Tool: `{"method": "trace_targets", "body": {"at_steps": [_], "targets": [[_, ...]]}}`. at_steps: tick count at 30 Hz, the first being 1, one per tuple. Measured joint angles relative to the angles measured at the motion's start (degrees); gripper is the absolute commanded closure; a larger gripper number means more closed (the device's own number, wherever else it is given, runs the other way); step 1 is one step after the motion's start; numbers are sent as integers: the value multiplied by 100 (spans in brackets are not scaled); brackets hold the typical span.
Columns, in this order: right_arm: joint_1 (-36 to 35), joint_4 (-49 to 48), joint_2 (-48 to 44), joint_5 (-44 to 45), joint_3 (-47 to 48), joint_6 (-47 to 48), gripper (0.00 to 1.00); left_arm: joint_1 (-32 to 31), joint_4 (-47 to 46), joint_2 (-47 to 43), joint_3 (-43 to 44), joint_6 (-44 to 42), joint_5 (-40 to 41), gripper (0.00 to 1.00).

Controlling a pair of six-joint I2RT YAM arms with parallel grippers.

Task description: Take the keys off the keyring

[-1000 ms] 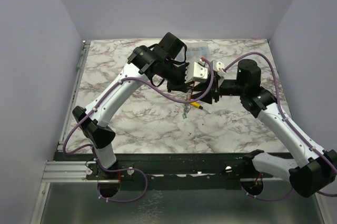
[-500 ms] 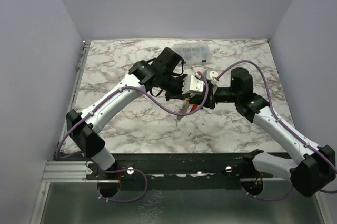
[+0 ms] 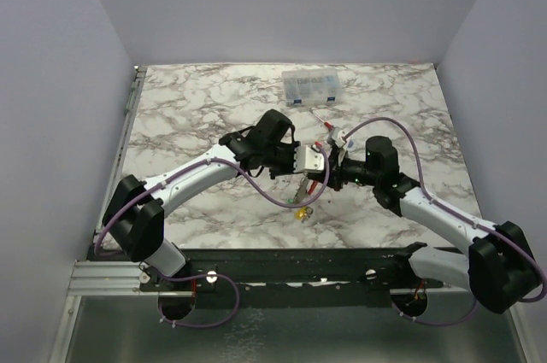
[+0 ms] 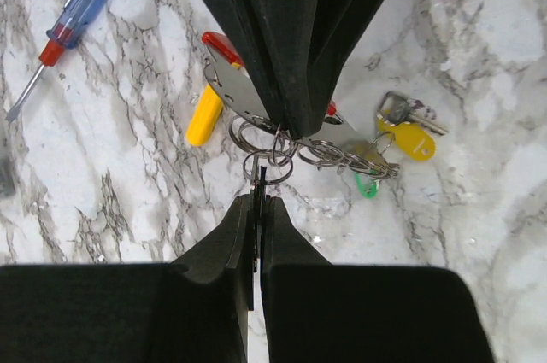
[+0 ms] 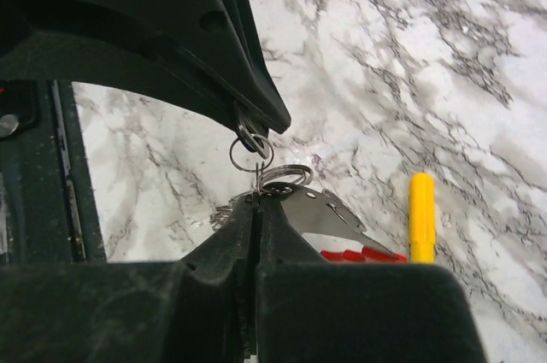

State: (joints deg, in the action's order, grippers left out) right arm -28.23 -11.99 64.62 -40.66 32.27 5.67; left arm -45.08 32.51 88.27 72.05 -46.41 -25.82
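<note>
The keyring, a silvery metal plate [image 4: 232, 94] with a red band [image 4: 219, 42], hangs between my two grippers just above the table. My right gripper [image 5: 258, 199] is shut on the plate's edge [image 5: 329, 209]; it enters the left wrist view from above [image 4: 286, 124]. My left gripper [image 4: 258, 199] is shut on a small split ring [image 5: 250, 155] linked to the plate. The keys [image 4: 408, 137], with yellow and green tags, trail from a chain of rings onto the marble. In the top view the grippers meet at mid-table [image 3: 320, 177] and the keys [image 3: 301, 206] lie just below.
A yellow-handled screwdriver [image 4: 205, 115] lies under the keyring. A blue-and-red-handled screwdriver [image 4: 79, 14] lies farther off. A clear plastic parts box [image 3: 312, 87] stands at the table's far edge. The black front rail [image 3: 299, 260] runs along the near edge.
Both grippers have moved toward the near edge and lower, carrying the keyring and keys. The parts box, partly hidden behind the left arm at first, now shows in full.
</note>
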Motion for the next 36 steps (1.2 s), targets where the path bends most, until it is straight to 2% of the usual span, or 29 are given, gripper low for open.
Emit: {"method": "trace_targets", "body": {"at_steps": [6,16,28,36], "targets": [[-22,-925,245,557,-455,-155,99,-4,-1025,13,-612,31,450,100],[-28,-2730,363,1281,-1178,-44,99,-22,-1727,48,-767,352,772,100],[-46,-3722,675,1707,-1574,264,99,-26,-2131,411,-966,933,1156,100],[-55,-4050,758,1832,-1685,343,99,-31,-2367,680,-1010,1150,1198,100]]}}
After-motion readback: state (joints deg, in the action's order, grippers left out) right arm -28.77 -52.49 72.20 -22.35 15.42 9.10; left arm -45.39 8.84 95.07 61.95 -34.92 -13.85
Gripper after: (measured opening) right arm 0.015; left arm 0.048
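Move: My left hand still pinches one of the linked rings, with the joint to the ring in my right fingers about 1 cm to its right and slightly back, roughly 1 cm to the left of my right hand. The red-handled blade hangs some 5 cm below and 3 cm back, 1 cm to the left hand's right; the keys trail about 8 cm back of the left hand, straight behind and 9 cm lower. The yellow screwdriver lies 4 cm ahead, 4 cm right and 13 cm below it. Keeping both ring grips shut, I carry my hands forward about 5 cm together while sinking over the table. My left hand ends some 6 cm lower, after a brief check in its descent, and turns roughly 15 degrees counter-clockwise; my right sinks less than half that, draws off slightly to the right and turns clockwise, rolling as it goes. ##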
